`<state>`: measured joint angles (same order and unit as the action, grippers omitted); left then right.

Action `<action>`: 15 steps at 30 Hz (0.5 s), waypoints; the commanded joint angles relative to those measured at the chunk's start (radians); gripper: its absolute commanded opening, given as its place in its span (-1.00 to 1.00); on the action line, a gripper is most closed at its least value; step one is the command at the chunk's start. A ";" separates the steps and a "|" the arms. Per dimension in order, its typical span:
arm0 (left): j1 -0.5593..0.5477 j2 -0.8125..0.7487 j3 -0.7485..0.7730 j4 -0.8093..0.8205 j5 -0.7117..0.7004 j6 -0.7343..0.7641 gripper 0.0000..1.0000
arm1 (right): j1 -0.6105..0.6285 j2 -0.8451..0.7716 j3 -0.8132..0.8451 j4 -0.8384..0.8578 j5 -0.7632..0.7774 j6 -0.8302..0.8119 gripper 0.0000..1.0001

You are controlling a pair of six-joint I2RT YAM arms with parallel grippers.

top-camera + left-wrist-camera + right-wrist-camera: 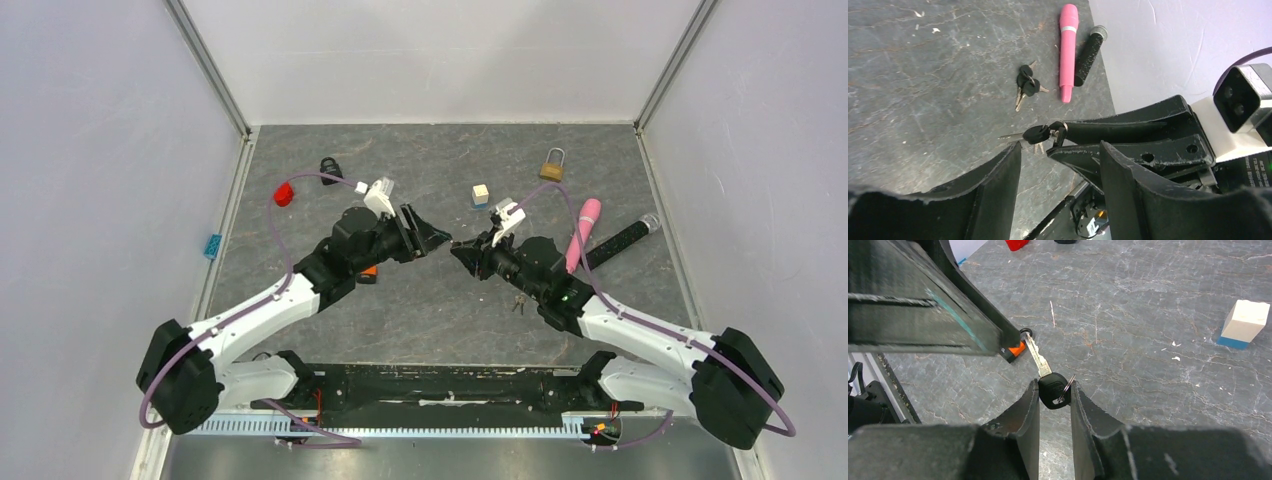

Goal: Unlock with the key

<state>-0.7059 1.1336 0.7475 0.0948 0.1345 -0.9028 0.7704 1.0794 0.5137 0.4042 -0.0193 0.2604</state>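
Observation:
My right gripper point(1054, 384) is shut on the black head of a key point(1052, 390), whose silver blade points away toward my left gripper. In the left wrist view the same key point(1036, 134) sticks out of the right gripper's tips, just beyond my left gripper point(1059, 147). That gripper is open, with nothing between its fingers point(1003, 172). From above, the two grippers point(435, 240) point(462, 252) meet tip to tip at the table's middle. A brass padlock point(552, 166) lies at the far right, apart from both.
A second bunch of keys point(1027, 86) lies on the table beside the right arm. Past it are a pink stick point(583, 232) and a black cylinder point(625, 238). Also on the table are a small block point(481, 194), a red piece point(284, 193), a black piece point(329, 165) and an orange-black piece point(1013, 351).

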 commanded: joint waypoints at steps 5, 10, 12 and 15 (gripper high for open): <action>-0.068 0.098 0.000 0.198 -0.036 -0.062 -0.06 | 0.017 -0.071 0.003 0.014 0.078 -0.006 -1.00; -0.082 0.112 0.008 0.214 -0.064 -0.053 -0.17 | 0.021 -0.096 -0.016 0.012 0.081 -0.008 -1.00; -0.086 0.111 0.000 0.231 -0.072 -0.050 -0.26 | 0.024 -0.103 -0.026 0.014 0.079 -0.006 -1.00; -0.090 0.117 -0.005 0.254 -0.075 -0.043 -0.44 | 0.024 -0.111 -0.041 0.021 0.081 0.004 -1.00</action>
<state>-0.7872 1.2438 0.7456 0.2607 0.0921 -0.9379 0.7883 0.9936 0.4889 0.3870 0.0437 0.2600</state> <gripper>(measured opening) 0.321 0.237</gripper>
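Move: The key to take is held out by the right gripper, its blade about 3 cm to the left gripper's right, level ahead and some 2 cm lower. From the left gripper, the orange padlock lies on the table about 17 cm left, 2 cm farther out and 19 cm down. The white block is 19 cm ahead and 11 cm right, the spare black keys 4 cm ahead and 21 cm right, both about as low. From the right gripper, the key's middle is about 2 cm left and 1 cm ahead. Bring the left gripper about 3.5 cm to the right, onto the key blade sticking out of the right gripper, slowing as it arrives, and close the open fingers by about half around the blade, wrist nearly steady. Keep the right gripper pinching the key's black head and lift it about 1.5 cm, easing some 1 cm to the right. ##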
